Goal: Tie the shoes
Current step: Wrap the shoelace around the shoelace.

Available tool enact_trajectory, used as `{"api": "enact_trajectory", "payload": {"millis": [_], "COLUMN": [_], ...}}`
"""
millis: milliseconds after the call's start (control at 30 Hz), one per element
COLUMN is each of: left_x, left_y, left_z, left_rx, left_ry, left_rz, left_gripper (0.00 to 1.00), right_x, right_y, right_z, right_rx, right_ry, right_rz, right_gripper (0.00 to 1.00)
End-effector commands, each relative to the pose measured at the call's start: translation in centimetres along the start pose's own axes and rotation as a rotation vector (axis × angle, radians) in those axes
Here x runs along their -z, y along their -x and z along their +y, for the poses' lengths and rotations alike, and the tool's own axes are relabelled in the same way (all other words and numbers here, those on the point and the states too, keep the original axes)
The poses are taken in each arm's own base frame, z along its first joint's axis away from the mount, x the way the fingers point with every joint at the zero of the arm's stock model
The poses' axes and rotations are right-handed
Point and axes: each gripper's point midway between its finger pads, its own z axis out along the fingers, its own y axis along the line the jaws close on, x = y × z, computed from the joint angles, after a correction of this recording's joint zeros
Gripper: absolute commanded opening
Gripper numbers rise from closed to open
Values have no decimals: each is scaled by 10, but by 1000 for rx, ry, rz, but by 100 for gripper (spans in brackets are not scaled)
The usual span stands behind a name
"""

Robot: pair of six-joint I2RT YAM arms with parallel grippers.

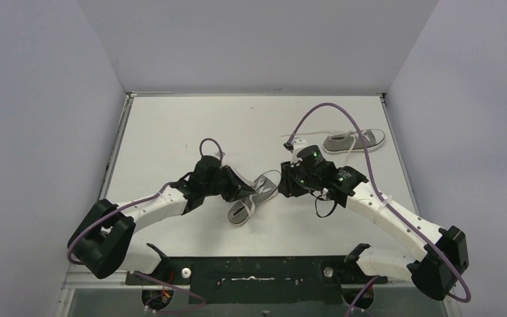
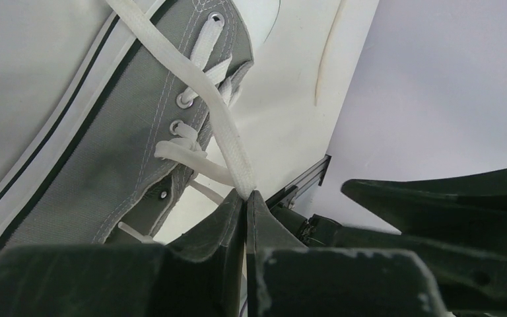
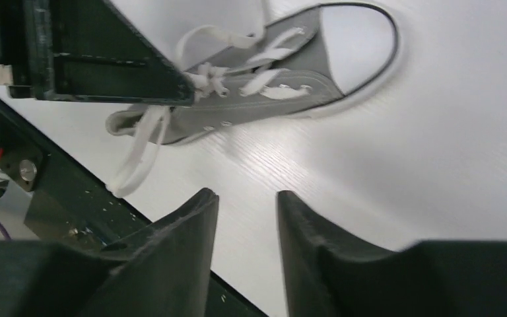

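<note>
One grey shoe (image 1: 259,195) lies in the middle of the table between my two grippers, toe toward the right arm. My left gripper (image 2: 247,193) is shut on one of its white laces (image 2: 228,135), which curves slackly over the shoe's side to the fingertips. In the top view the left gripper (image 1: 243,191) sits over the shoe's middle. My right gripper (image 3: 246,196) is open with only bare table between its fingers, a short way from the shoe (image 3: 264,86). A slack lace loop (image 3: 138,152) hangs off the shoe's side. The second shoe (image 1: 355,140) lies at the back right, laces loose.
A black mounting rail (image 1: 251,271) runs along the near table edge. Purple cables (image 1: 333,109) arc over the right arm. White walls close the table on three sides, and the right wall stands close to the far shoe.
</note>
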Motion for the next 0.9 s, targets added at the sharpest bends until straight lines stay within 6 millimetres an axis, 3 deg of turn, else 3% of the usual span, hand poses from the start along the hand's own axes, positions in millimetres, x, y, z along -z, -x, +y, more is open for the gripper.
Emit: {"api": "enact_trajectory", "payload": {"millis": [0,100,233,400,500,800,867], "left_x": [6,8,10,12,12,9,9], "left_y": [8,9,10,11,12,7,6], "left_z": [-40,-42,-45,-46,-48,-54,-55], "left_rx": [-32,-17,27,90,107,127,132], "left_ry": [-97,-98,-109,-123,-133,-154,-158], "left_rz": [-29,-37,-52,-74,-81,-71,-68], "left_gripper": [0,0,0,0,0,0,0], "right_x": [-5,-5,-11,-19,-27,-64,-70], "right_y": [3,2,-9,-14,-10,-11,-13], "right_z": [59,88,108,105,90,93,82], "right_rx": [174,196,222,228,213,180,181], "right_ry": [283,352,393,301,183,105,26], "right_rz": [-152,-266,-322,-375,-426,-450,-466], "right_gripper": [50,58,60,62,62,60,58]}}
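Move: The lace loop my right hand goes for hangs from my left fingertips over the shoe's ankle opening, about 9 cm to its left, 5 cm back and 8 cm below. The pinching left fingertips are some 8 cm left, level fore-and-aft and 4 cm lower; the shoe's heel lies 12 cm left, 7 cm back, the toe cap 3 cm left, 2 cm ahead, both roughly 10 cm below. From my left hand, that loop is 5 cm back, 1 cm left and 5 cm below. I swing my empty right hand about 8 cm back and 7 cm left while sinking a little, then curve forward and farther left and down towards the loop at the ankle opening, spreading the fingers wider and tilting them some 15 degrees flatter. My left hand keeps its pinch on the lace, rising about 1 cm with a slight counter-clockwise turn. ##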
